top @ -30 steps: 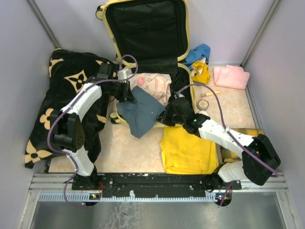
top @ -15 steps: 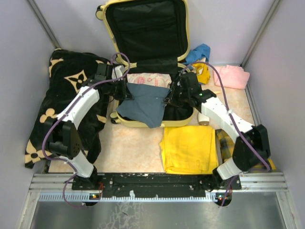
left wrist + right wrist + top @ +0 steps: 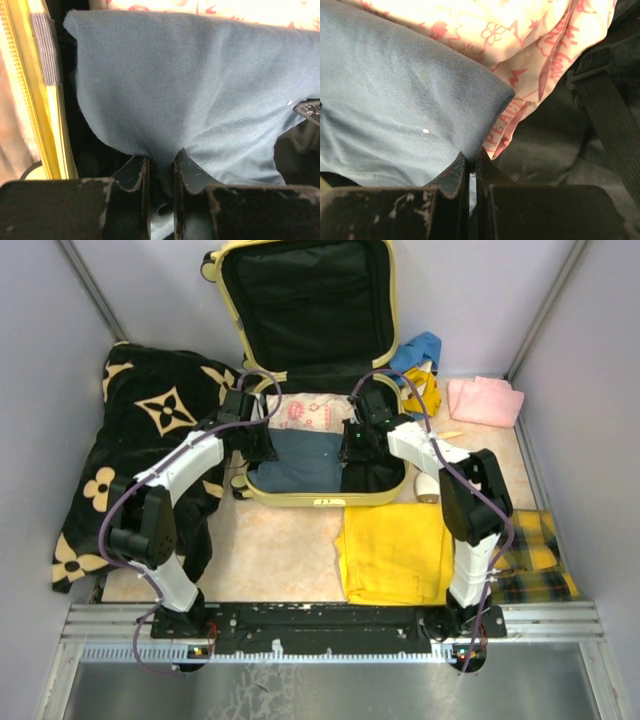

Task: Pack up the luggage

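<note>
The pale-yellow luggage point(image 3: 243, 318) lies open at the back, its black-lined lid upright. A blue-grey cloth point(image 3: 298, 462) lies in the lower half, over a cream cloth with red print point(image 3: 315, 411). My left gripper point(image 3: 262, 448) is shut on the blue-grey cloth's left edge point(image 3: 165, 125), just inside the luggage's yellow rim point(image 3: 45, 120). My right gripper point(image 3: 347, 448) is shut on the cloth's right edge point(image 3: 410, 125), next to the cream cloth point(image 3: 520, 45) and the black lining point(image 3: 555, 150).
A black blanket with tan flowers point(image 3: 130, 440) lies at the left. A yellow cloth point(image 3: 395, 550) lies in front of the luggage, a plaid cloth point(image 3: 535, 555) at the right. A pink cloth point(image 3: 483, 400), a blue cloth point(image 3: 415, 348) and a tape roll point(image 3: 428, 485) are at the back right.
Both grippers have carried the blue-grey cloth back from over the luggage's front rim into the lower half. It now lies spread flat inside. The right arm has swung far toward the back.
</note>
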Controlling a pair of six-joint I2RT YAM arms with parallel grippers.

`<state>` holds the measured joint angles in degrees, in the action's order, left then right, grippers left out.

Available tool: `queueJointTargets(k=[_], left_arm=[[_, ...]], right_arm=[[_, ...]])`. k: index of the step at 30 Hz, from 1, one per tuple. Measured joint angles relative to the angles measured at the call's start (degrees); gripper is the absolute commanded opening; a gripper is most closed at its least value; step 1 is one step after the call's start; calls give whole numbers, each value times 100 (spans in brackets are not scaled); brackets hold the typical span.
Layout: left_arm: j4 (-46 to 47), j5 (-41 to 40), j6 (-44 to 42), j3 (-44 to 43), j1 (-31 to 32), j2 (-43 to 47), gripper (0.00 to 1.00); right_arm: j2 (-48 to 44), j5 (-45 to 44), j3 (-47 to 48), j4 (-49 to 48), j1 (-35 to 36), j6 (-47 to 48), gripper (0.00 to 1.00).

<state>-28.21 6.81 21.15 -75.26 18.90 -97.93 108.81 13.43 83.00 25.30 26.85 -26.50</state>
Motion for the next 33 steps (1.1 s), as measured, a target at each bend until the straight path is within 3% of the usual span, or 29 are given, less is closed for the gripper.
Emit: queueJointTargets(k=[2,5,7,8,9,13,16,19,22,28,33], left_arm=[[103,-133,-13,24,11,-116,4],[170,-262,-39,24,13,-306,24],[175,-345,-70,7,13,-470,41],[162,-389,-98,-7,15,-542,58],[151,-439,-133,-11,15,-586,66],[116,-511,-214,-48,101,-542,85],[70,-470,-382,-44,103,-315,90],[-26,-494,-721,-46,35,118,99],[-122,-448,-1060,-111,-24,522,100],[-175,-98,-1926,-208,-42,1012,100],[-433,562,-2739,-310,-42,1266,100]], right_arm=[[146,-9,7,-107,0,125,0],[385,-7,81,-245,0,286,0],[452,17,81,-295,0,378,8],[455,37,81,-297,0,415,14],[455,63,87,-297,0,463,22],[452,170,223,-142,-20,758,63],[413,273,299,-33,-52,975,79],[225,374,299,103,-81,1233,88],[-136,498,299,227,-122,1552,97],[-1239,916,299,435,-431,2199,99],[-2149,1526,299,629,-1220,2511,99]])
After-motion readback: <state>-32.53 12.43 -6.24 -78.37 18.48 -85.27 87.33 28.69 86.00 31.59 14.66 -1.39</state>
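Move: Both hands hold the blue-grey cloth. Its landing spot on the near-left suitcase floor lies about 6 cm right and 6 below the left hand, and some 9 cm left and 5 below the right, 1 cm back from each. The floral cloth's middle is 9 cm farther out and 3 cm to the right of that spot. The suitcase's near rim, at its middle, lies 9 cm back from the right hand and 4 to its left. Still pinching the blue-grey cloth at its two sides, both hands lower it into the suitcase, the left about 4 cm, the right less, then open wide and let go. Both climb clear: the left nearly straight up, turning clockwise, the right some 20 cm, swinging right at the end, its fingers tipping forward and up. ##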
